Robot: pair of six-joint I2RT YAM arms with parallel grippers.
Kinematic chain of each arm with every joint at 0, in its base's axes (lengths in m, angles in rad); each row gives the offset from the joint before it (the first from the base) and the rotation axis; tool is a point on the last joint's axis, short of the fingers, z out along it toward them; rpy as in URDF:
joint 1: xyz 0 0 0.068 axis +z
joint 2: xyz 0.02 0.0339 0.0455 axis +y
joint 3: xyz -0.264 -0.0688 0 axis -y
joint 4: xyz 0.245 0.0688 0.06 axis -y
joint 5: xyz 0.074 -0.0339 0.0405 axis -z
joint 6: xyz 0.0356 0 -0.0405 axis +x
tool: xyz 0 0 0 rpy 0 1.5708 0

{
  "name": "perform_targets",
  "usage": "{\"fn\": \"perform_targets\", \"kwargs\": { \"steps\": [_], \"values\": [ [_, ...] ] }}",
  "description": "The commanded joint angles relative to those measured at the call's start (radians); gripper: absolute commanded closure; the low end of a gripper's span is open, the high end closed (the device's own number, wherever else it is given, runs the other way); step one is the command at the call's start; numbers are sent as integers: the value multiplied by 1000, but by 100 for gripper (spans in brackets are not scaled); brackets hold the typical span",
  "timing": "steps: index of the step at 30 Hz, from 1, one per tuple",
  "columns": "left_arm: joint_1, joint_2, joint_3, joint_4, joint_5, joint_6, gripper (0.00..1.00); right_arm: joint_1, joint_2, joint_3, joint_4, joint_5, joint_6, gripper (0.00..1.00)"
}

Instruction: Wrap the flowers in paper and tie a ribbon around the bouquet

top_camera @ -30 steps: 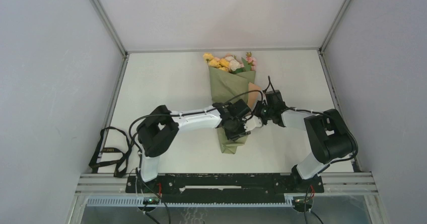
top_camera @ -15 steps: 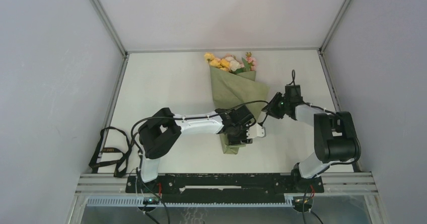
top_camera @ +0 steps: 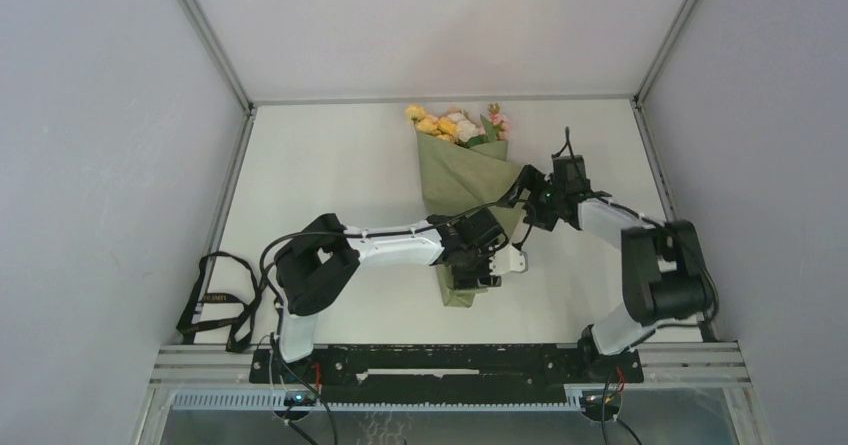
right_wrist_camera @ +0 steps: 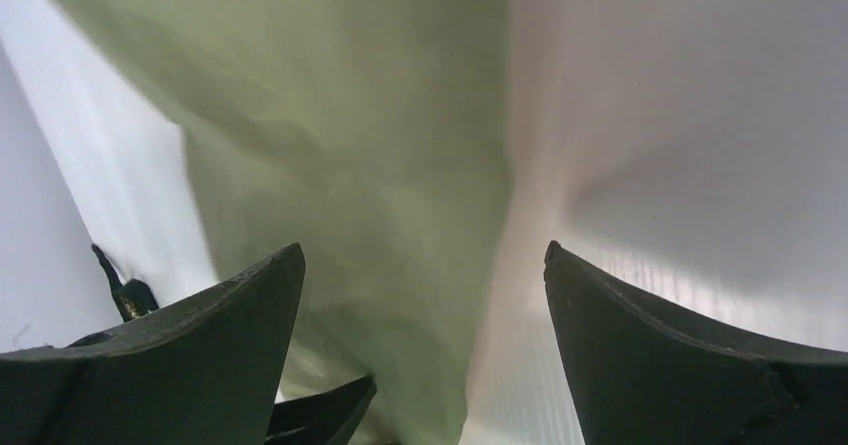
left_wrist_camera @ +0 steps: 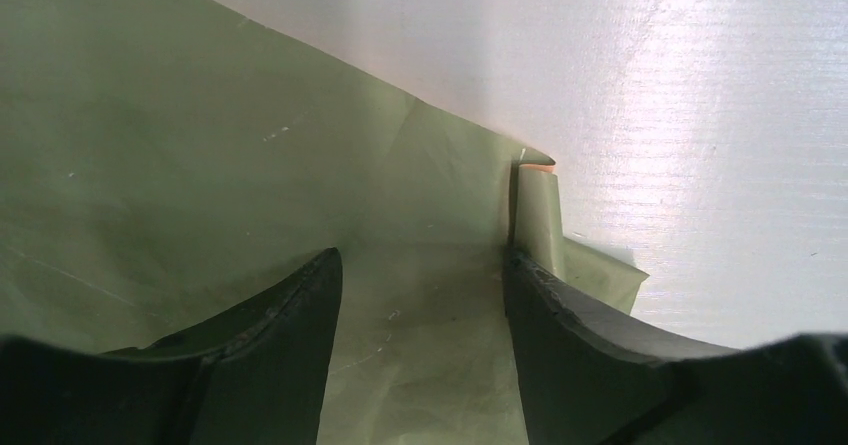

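Observation:
The bouquet lies on the white table, its flowers [top_camera: 455, 125] at the far end and the olive green paper [top_camera: 468, 177] wrapped round them as a cone narrowing toward me. My left gripper [top_camera: 474, 271] [left_wrist_camera: 422, 260] is over the cone's narrow lower part, jaws apart, green paper [left_wrist_camera: 200, 165] lying between them and an upright fold touching the right finger [left_wrist_camera: 560, 315]. My right gripper [top_camera: 522, 189] [right_wrist_camera: 424, 250] stands wide open at the cone's right edge, paper [right_wrist_camera: 380, 145] below it, nothing held. The black ribbon [top_camera: 214, 301] lies at the table's left edge, far from both grippers.
Grey walls enclose the table [top_camera: 330, 165] on the left, right and back. The black base rail [top_camera: 450, 360] with both arm bases runs along the near edge. Bare white table surface [right_wrist_camera: 700, 115] lies right of the cone.
My right gripper has opened fully, let go and moved right, then farther up the cone's right edge. My left gripper has slid a little down the cone and widened its jaws.

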Motion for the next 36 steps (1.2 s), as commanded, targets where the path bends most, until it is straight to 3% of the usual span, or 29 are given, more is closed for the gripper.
{"fn": "perform_targets", "kwargs": {
  "steps": [1,10,14,19,22,29,32,36],
  "values": [
    [-14,-21,-17,-75,39,16,33,25,160,12,98,-131,78,1],
    [-9,-17,-22,-94,43,68,29,72,345,11,309,-252,197,6],
    [6,-17,-25,-92,53,73,29,86,361,8,356,-255,214,16],
    [6,-22,-9,-119,54,66,28,88,399,1,455,-308,249,60],
    [7,-52,49,-227,108,31,27,90,404,1,488,-328,258,99],
    [28,-140,250,-594,234,11,20,81,384,0,485,-327,246,100],
    [135,-216,239,-646,154,-19,16,85,380,1,479,-329,238,100],
    [386,-327,131,-618,-20,-67,11,95,386,1,481,-331,234,100]
  ]
}}
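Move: Some 5 cm to the right hand's left, level with it and about 6 cm below, is the near stretch of the green paper's right edge. From that hand, the flower heads lie roughly 16 cm left and 17 cm ahead, and the paper's lower end about 16 cm left and 18 cm back. From the left hand, low over the paper, the same edge is about 14 cm ahead and 9 cm right; the lower end is 4 cm back and 3 cm left. Dipping first and then sweeping left over the paper's right edge, the right hand travels about 9 cm left and 6 cm down, its left side rolling up some 20 degrees; its wide-open fingers shut on the edge and keep the pinch. The left hand at first stays nearly still with its fingertips on the lower paper, then eases back and left, rises about 10 cm clear and swings farther left, opening wider. ##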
